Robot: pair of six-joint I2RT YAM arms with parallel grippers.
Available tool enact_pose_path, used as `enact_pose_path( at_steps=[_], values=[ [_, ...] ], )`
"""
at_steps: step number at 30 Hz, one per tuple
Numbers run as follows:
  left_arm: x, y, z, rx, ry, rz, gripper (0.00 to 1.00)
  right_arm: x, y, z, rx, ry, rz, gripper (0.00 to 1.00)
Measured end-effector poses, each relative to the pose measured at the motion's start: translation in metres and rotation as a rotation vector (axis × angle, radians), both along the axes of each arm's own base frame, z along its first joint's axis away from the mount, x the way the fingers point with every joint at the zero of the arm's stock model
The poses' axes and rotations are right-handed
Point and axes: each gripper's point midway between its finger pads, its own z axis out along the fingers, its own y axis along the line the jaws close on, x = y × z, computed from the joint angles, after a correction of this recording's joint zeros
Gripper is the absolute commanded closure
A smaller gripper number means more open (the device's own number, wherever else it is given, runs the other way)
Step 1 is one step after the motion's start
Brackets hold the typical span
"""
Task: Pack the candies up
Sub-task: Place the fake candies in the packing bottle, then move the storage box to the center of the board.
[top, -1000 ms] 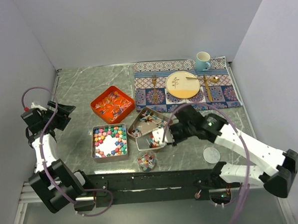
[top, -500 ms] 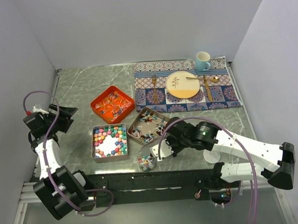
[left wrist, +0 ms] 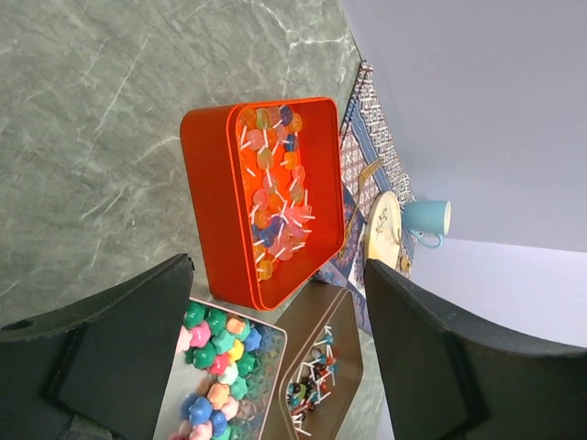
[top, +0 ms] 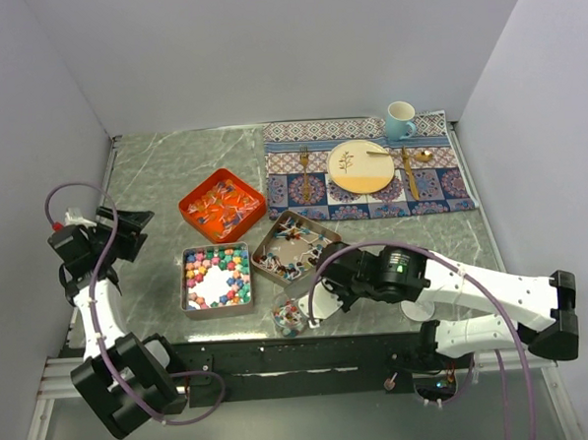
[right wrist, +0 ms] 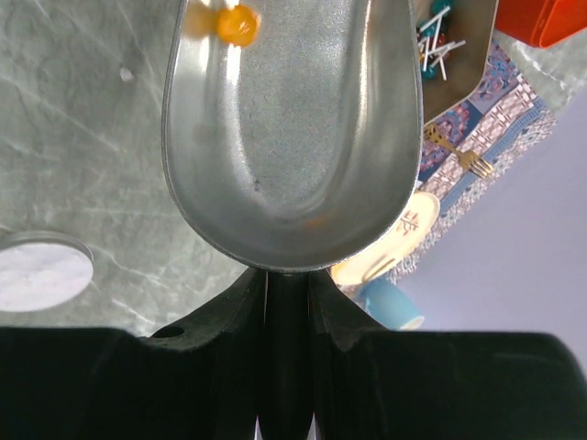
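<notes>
The candies lie in three trays: chunky coloured lumps (top: 216, 275) in a silver tin (top: 187, 306), small lollipops in a brown tin (top: 293, 242), and more in an orange tray (top: 192, 212). A small clear cup (top: 290, 317) near the front edge holds mixed candies. My right gripper (top: 329, 287) is shut on the handle of a metal scoop (right wrist: 293, 119), tilted over that cup, with one orange candy (right wrist: 237, 23) at its far lip. My left gripper (top: 127, 232) hangs open at the table's left, empty, facing the orange tray (left wrist: 215, 174).
A round white lid (top: 417, 304) lies partly under the right arm. At the back right a patterned placemat (top: 450, 187) carries a plate (top: 361, 166), a blue mug (top: 399, 120), a fork (top: 304, 170) and a spoon (top: 410, 170).
My right arm carried the scoop from the brown tin toward the front edge and tipped it over the clear cup. The left arm has barely shifted.
</notes>
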Motion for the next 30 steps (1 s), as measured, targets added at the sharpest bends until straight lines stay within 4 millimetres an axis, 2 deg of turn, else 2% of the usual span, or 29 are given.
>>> enact_pose_path(
  at_steps=[11, 15, 18, 21, 22, 23, 27, 28, 30],
  values=[
    [-0.005, -0.004, -0.003, -0.055, 0.023, 0.017, 0.19, 0.005, -0.008, 0.016, -0.06, -0.056, 0.004, 1.0],
    [-0.019, -0.012, -0.023, -0.124, 0.122, 0.039, 0.19, 0.011, -0.003, 0.027, -0.052, -0.082, 0.006, 1.0],
    [-0.032, -0.017, -0.041, -0.167, 0.222, 0.062, 0.23, 0.018, 0.005, 0.041, -0.032, -0.093, -0.002, 1.0],
    [-0.045, -0.02, -0.057, -0.196, 0.315, 0.085, 0.35, 0.034, 0.024, 0.059, 0.007, -0.102, -0.036, 1.0],
    [-0.048, -0.021, -0.061, -0.203, 0.336, 0.091, 0.48, 0.041, 0.033, 0.065, 0.016, -0.104, -0.048, 1.0],
    [-0.051, -0.022, -0.066, -0.213, 0.359, 0.095, 0.54, 0.049, 0.046, 0.069, 0.031, -0.108, -0.06, 1.0],
    [-0.059, -0.025, -0.084, -0.244, 0.435, 0.106, 0.8, 0.071, 0.092, 0.066, 0.033, -0.082, -0.1, 1.0],
    [-0.061, -0.025, -0.088, -0.248, 0.451, 0.108, 0.96, 0.076, 0.106, 0.066, 0.032, -0.071, -0.112, 1.0],
    [-0.064, -0.026, -0.096, -0.256, 0.486, 0.112, 0.99, 0.086, 0.134, 0.06, 0.052, -0.047, -0.139, 1.0]
  ],
)
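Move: The colourful-candy tray I'm heading for lies about 26 cm left of my right hand, 2 ahead and 15 below; from my left hand it is roughly 15 cm right, 13 back and 15 down. From the right hand, the bottle stands some 9 cm left, 8 back, 13 below; the lollipop tray 7 left, 9 ahead. The orange box is about 15 cm right and 6 ahead of my left hand. With my right hand still gripping the scoop, I lift it clear of the bottle by a few centimetres, then sweep fast left and forward past the lollipop tray towards the colourful-candy tray, about 17 cm in all. After a brief hold, my empty left hand drops about 10 cm while drawing back and slightly right towards that tray's left side, tipping down nearly 30 degrees and almost shutting its fingers, short of touching. ##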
